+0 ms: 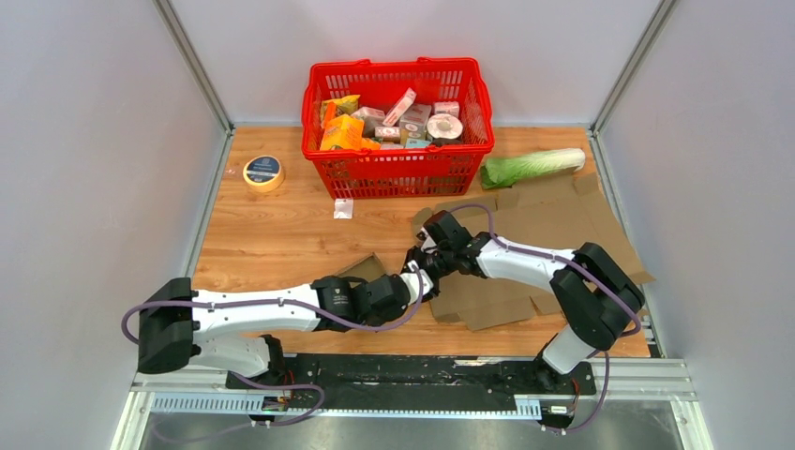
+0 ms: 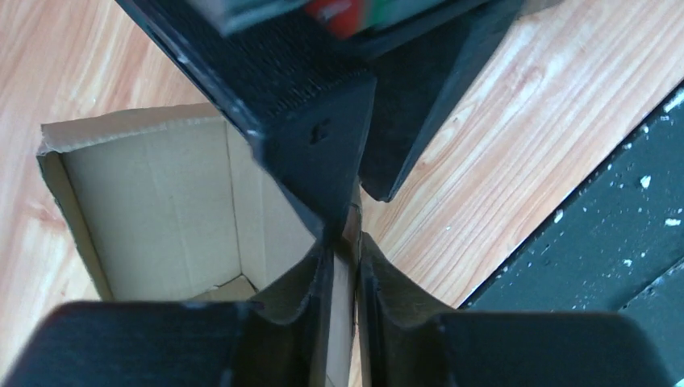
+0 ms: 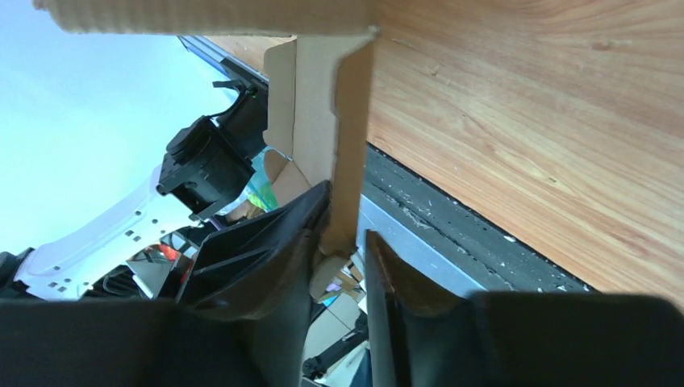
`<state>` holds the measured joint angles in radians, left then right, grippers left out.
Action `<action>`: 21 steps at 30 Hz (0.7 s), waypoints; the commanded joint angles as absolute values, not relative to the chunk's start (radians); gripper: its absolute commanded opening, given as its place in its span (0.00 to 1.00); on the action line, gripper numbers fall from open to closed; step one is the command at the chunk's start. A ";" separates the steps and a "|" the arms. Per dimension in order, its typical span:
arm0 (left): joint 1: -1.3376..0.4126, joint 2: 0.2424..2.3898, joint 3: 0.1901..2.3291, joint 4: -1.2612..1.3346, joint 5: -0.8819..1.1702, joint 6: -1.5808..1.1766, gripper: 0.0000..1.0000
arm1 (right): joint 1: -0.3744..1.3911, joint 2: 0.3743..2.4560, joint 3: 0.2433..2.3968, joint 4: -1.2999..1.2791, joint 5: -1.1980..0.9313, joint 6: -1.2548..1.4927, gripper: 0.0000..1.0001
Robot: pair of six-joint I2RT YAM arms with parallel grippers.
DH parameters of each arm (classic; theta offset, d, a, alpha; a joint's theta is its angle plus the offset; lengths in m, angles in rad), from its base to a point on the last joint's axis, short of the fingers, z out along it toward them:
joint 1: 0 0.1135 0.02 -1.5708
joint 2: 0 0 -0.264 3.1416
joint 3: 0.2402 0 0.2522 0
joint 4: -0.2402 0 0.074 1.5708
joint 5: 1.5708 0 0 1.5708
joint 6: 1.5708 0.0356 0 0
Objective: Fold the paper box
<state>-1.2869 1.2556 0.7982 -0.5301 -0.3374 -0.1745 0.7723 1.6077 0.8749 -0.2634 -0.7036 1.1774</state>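
Observation:
The paper box (image 1: 553,225) is brown cardboard, partly folded and open near the middle of the table. Its sides stand up as walls. My left gripper (image 1: 425,282) reaches in from the left and is shut on one upright wall. In the left wrist view its fingers (image 2: 310,282) pinch the cardboard panel (image 2: 161,201) edge-on. My right gripper (image 1: 433,251) meets it from the right. In the right wrist view a narrow cardboard flap (image 3: 335,121) hangs down between the fingers of my right gripper (image 3: 347,230). The flap rests against the left finger, and a thin gap separates it from the right one.
A red basket (image 1: 403,173) of groceries stands at the back centre. A green cabbage (image 1: 532,166) lies to its right and a yellow tape roll (image 1: 263,172) to its left. A small white tag (image 1: 343,208) lies in front of the basket. A black rail (image 2: 589,242) runs along the near edge.

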 commanded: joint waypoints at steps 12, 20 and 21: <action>-1.022 1.034 0.866 -0.639 -0.396 -0.735 0.00 | 0.615 1.255 0.795 -0.215 -0.410 0.638 1.00; -0.850 0.985 0.930 -0.850 -0.455 -1.297 0.00 | 1.179 1.154 0.694 0.065 0.328 0.250 1.00; -0.838 0.982 0.930 -0.862 -0.456 -1.369 0.00 | 1.195 1.134 0.627 0.118 0.345 0.223 1.00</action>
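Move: The left fingers already straddle the right-hand wall of the small paper box; its middle lies about 3 cm ahead, 5 cm left and 3 cm below. The right hand is at the same corner, box middle roughly 2 cm ahead and 5 cm left of it, 3 cm below. From the left hand, the big cardboard sheet is centred some 28 cm right and 8 cm ahead, and the white packet 17 cm ahead, 10 cm left, both about 7 cm lower. Close the left gripper on the box wall, then carry the box up, forward and left, about 8 cm each way, turning it some 60 degrees counter-clockwise. Open the right gripper wide to let go of the box's corner flap, pull forward and right while rising, then swing back and left to near its starting place, its fingertips swinging forward. ##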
